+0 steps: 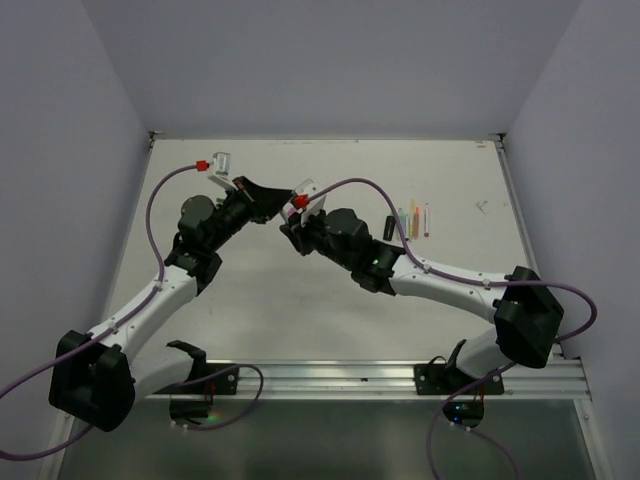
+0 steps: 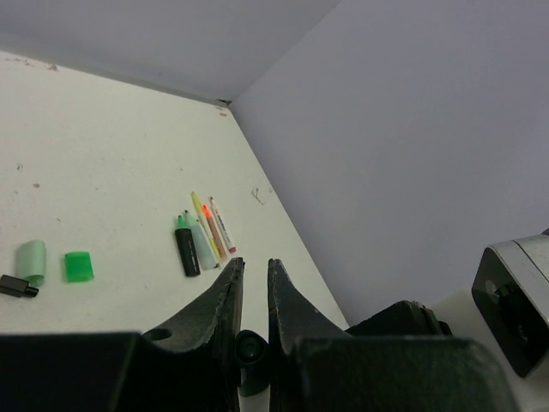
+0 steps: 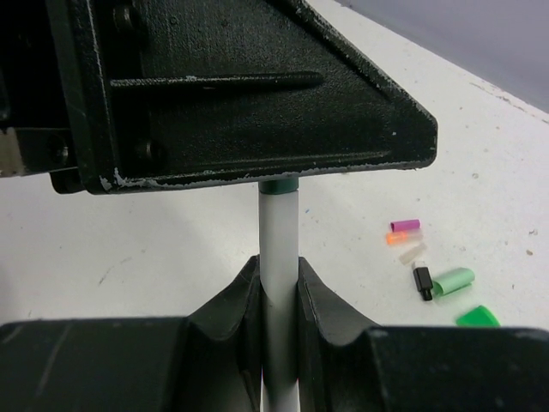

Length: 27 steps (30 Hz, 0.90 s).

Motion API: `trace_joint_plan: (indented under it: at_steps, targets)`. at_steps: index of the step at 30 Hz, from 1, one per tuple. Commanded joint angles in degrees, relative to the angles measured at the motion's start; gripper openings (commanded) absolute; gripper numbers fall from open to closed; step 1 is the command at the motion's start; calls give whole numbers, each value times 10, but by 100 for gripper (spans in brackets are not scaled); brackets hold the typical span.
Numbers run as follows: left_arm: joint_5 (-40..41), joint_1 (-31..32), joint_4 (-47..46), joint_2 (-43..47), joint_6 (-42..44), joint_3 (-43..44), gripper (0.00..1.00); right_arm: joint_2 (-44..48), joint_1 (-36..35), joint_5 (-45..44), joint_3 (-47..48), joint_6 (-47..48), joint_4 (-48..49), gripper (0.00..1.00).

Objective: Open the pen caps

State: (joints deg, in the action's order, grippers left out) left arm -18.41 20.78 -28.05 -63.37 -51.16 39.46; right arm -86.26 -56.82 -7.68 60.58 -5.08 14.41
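Above the middle of the table both arms hold one white pen (image 3: pixel 279 240). My right gripper (image 3: pixel 279 262) (image 1: pixel 292 228) is shut on its white body. The pen's dark green cap (image 2: pixel 249 348) (image 3: pixel 280 185) sits deep between the jaws of my left gripper (image 2: pixel 255 262) (image 1: pixel 272 203), which is shut on it. The cap still meets the body. Loose pen caps lie on the table: pink (image 3: pixel 403 227), orange (image 3: pixel 396 239), black (image 3: pixel 422 281), pale green (image 3: pixel 452 280) (image 2: pixel 32 260) and bright green (image 3: pixel 478 317) (image 2: pixel 79 266). The other pens (image 2: pixel 204 233) (image 1: pixel 413 220) lie in a row, uncapped.
The row of pens lies near the right wall (image 2: pixel 412 146), with a black marker body (image 2: pixel 186 249) (image 1: pixel 388 228) at its left end. The loose caps are scattered left of that row in the left wrist view. The right arm's links (image 1: pixel 440 275) cross the table's right half.
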Motion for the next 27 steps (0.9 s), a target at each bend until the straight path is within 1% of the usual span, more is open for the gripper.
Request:
trace_joint_plan:
  at_steps: [1,7,10,17,21,25,27]
  targets:
    - [117,-37,-114,4,26,65,0,16,-4,-13,-54,-7,-72,0]
    - [131,-51,-123,4,35,78,0,28,-4,-10,-95,-12,-63,0]
    - [135,-62,-138,7,21,70,0,35,-4,-11,-115,-17,-60,0]
    - [136,-109,-201,-3,-66,40,0,39,-4,-16,-159,-22,-44,0]
    - [171,-120,-208,-4,-105,35,0,42,-4,-12,-179,-22,-29,0]
    - [224,-122,-192,5,-117,34,0,46,-4,-11,-196,-20,-19,0]
    - [238,-126,-182,10,-120,34,0,48,-4,-12,-205,-19,-16,0]
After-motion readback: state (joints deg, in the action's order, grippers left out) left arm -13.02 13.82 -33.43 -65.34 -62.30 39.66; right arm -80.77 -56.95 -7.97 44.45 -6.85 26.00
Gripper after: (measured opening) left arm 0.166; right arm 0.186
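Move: The left hand already grips the white pen's green cap; the pen's barrel, in the right fingers, sits about 4 cm back, 2 cm right and 6 cm below. From the right hand the cap is 4 cm ahead, 2 cm left and 6 cm up. On the table, some 28 cm below the left hand, pink caps lie about 13 cm ahead and 1 cm right; a bright green cap is 11 cm ahead, 9 cm right. Keeping their grips, left hand jerks left-forward with the cap, right down-right with the pen, each some 6 cm. ##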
